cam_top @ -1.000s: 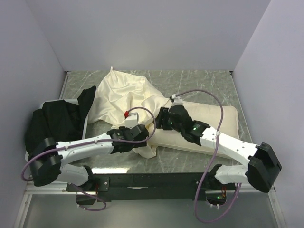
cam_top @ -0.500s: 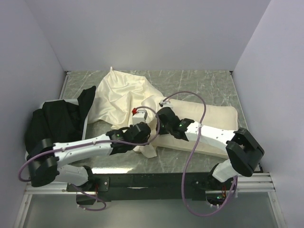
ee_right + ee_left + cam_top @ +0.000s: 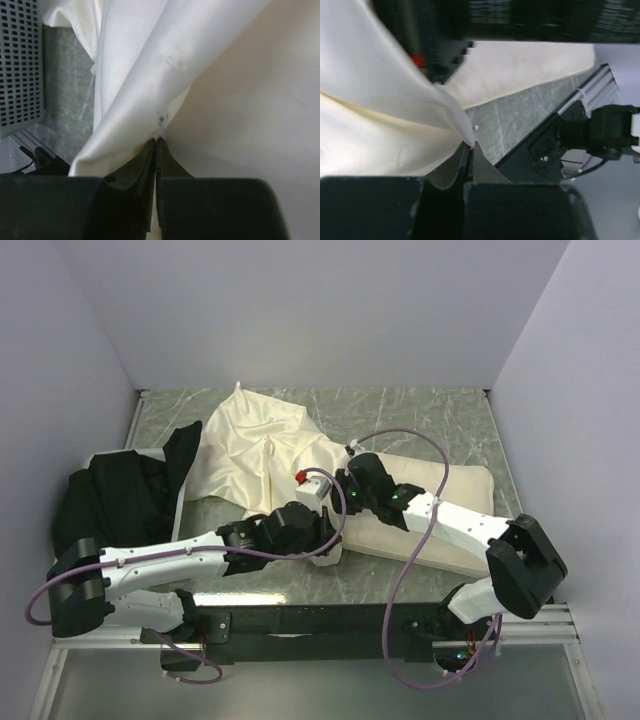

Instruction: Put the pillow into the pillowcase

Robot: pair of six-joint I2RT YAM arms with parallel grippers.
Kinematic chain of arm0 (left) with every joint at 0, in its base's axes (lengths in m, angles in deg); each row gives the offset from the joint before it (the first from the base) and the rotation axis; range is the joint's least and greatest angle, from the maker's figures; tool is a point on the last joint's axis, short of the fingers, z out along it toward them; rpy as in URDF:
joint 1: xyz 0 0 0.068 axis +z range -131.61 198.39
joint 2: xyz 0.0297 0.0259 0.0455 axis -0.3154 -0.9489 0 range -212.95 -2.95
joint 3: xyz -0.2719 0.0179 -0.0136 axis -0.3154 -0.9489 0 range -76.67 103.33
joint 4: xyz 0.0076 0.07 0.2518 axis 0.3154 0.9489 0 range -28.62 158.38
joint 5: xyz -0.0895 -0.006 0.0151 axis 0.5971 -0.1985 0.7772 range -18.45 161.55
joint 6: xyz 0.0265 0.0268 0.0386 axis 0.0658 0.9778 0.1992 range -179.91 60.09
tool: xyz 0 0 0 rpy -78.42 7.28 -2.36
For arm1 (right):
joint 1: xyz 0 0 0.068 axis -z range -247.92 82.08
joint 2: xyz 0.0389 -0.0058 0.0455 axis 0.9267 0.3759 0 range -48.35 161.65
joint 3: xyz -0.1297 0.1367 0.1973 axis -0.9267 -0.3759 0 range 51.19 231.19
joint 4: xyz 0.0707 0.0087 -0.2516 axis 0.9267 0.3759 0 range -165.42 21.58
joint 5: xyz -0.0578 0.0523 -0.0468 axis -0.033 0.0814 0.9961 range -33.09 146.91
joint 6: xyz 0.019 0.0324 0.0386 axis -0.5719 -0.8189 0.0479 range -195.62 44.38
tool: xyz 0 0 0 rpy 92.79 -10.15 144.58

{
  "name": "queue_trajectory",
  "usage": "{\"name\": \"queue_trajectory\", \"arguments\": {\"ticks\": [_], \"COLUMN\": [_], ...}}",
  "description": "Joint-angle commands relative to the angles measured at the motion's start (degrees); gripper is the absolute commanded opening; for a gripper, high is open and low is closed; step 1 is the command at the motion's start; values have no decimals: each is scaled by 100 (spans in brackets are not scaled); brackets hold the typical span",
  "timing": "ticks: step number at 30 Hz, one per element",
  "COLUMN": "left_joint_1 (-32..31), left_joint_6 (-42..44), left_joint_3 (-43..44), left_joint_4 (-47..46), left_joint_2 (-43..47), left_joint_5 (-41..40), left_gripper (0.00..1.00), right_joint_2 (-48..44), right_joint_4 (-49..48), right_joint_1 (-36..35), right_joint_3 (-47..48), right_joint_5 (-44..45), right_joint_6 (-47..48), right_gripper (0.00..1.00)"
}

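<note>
The pillowcase (image 3: 255, 445) lies crumpled at the middle left of the table, its near edge drawn over the left end of the pillow (image 3: 445, 505). That plump pillow lies across the right side. My left gripper (image 3: 332, 532) is shut on a fold of the pillowcase (image 3: 380, 105) edge, the fabric running out from its closed tips (image 3: 470, 144). My right gripper (image 3: 340, 500) is shut too, pinching the pillowcase (image 3: 145, 65) right beside the pillow (image 3: 260, 100). The pillow (image 3: 520, 65) also shows beyond the left gripper.
A black cloth heap (image 3: 110, 495) lies along the left side of the marbled table (image 3: 420, 415). Grey walls close in the back and both sides. The black mounting rail (image 3: 330, 620) runs along the near edge.
Both grippers have closed on the pillowcase edge. The left arm has moved right toward the pillow's left end, dragging fabric along. The right arm has dropped slightly lower.
</note>
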Motion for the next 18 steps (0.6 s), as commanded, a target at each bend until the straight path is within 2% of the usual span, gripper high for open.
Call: {"name": "queue_trajectory", "arguments": {"ticks": [1,2,3,5,6,7,8,9,10,11,12,13,14,16,18], "left_joint_1": [14,23,32,32,32,32,23,32,32,32,23,32,32,32,32], "left_joint_6": [-516,-621,-744,-1078,-1201,-1289,-1299,-1333,-1308,-1281,-1229,-1185,-1158,-1061,-931], "left_joint_3": [-128,-119,-102,-67,-49,-58,-75,-75,-67,-49,55,161,284,732,1274], "left_joint_4": [-22,49,241,444,541,542,498,506,515,550,611,838,1006,1331,1920], "left_joint_2": [-130,-209,-253,-402,-429,-438,-412,-386,-281,-202,-131,-35,1,63,19], "left_joint_5": [-465,-588,-737,-1106,-1186,-1178,-1160,-1169,-1178,-1186,-1213,-1335,-1423,-1573,-1994], "left_gripper": [2,3,4,6,7,9,14,21,32,39,52,59,62,67,69], "right_joint_2": [-640,-771,-1060,-1369,-1657,-1791,-2079,-2221,-2345,-2468,-2643,-2671,-2680,-2662,-2618], "right_joint_4": [-452,-407,-320,110,259,583,743,892,1120,1183,1262,1315,1385,1473,1483], "right_joint_1": [106,150,168,186,186,238,256,317,544,738,949,1151,1588,1986,2688], "right_joint_3": [-242,-356,-383,-410,-427,-436,-462,-489,-541,-568,-594,-559,-533,-506,-550], "right_joint_5": [-67,-23,212,573,880,1083,1268,1626,1743,1814,1823,1832,1867,1990,1868], "right_joint_6": [-308,-282,-255,-168,-132,-106,-88,-62,8,61,140,306,394,596,676], "right_gripper": [21,31,52,67,78,82,85,92,96,100,100,100,100,100,100]}}
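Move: Each hand pinches the pillowcase's rim at the pillow's left end. From the left hand, the pillow's middle is some 20 cm to the right, 6 cm ahead and 13 cm below; the case's crumpled body is about 17 cm left and 17 cm ahead, 15 cm below. From the right hand, the pillow's middle lies roughly 18 cm right, 3 cm back and 8 cm down, the case's body 18 cm left and 9 cm ahead, 10 cm below. Both grippers let go of the pillowcase's rim. The right opens first, lifts about 8 cm and sweeps some 17 cm right, over the pillow towards its right part, swinging about 30 degrees clockwise, fingers wide. The left lowers its pinched rim about 5 cm, easing left and a little forward, then opens and starts back up. ##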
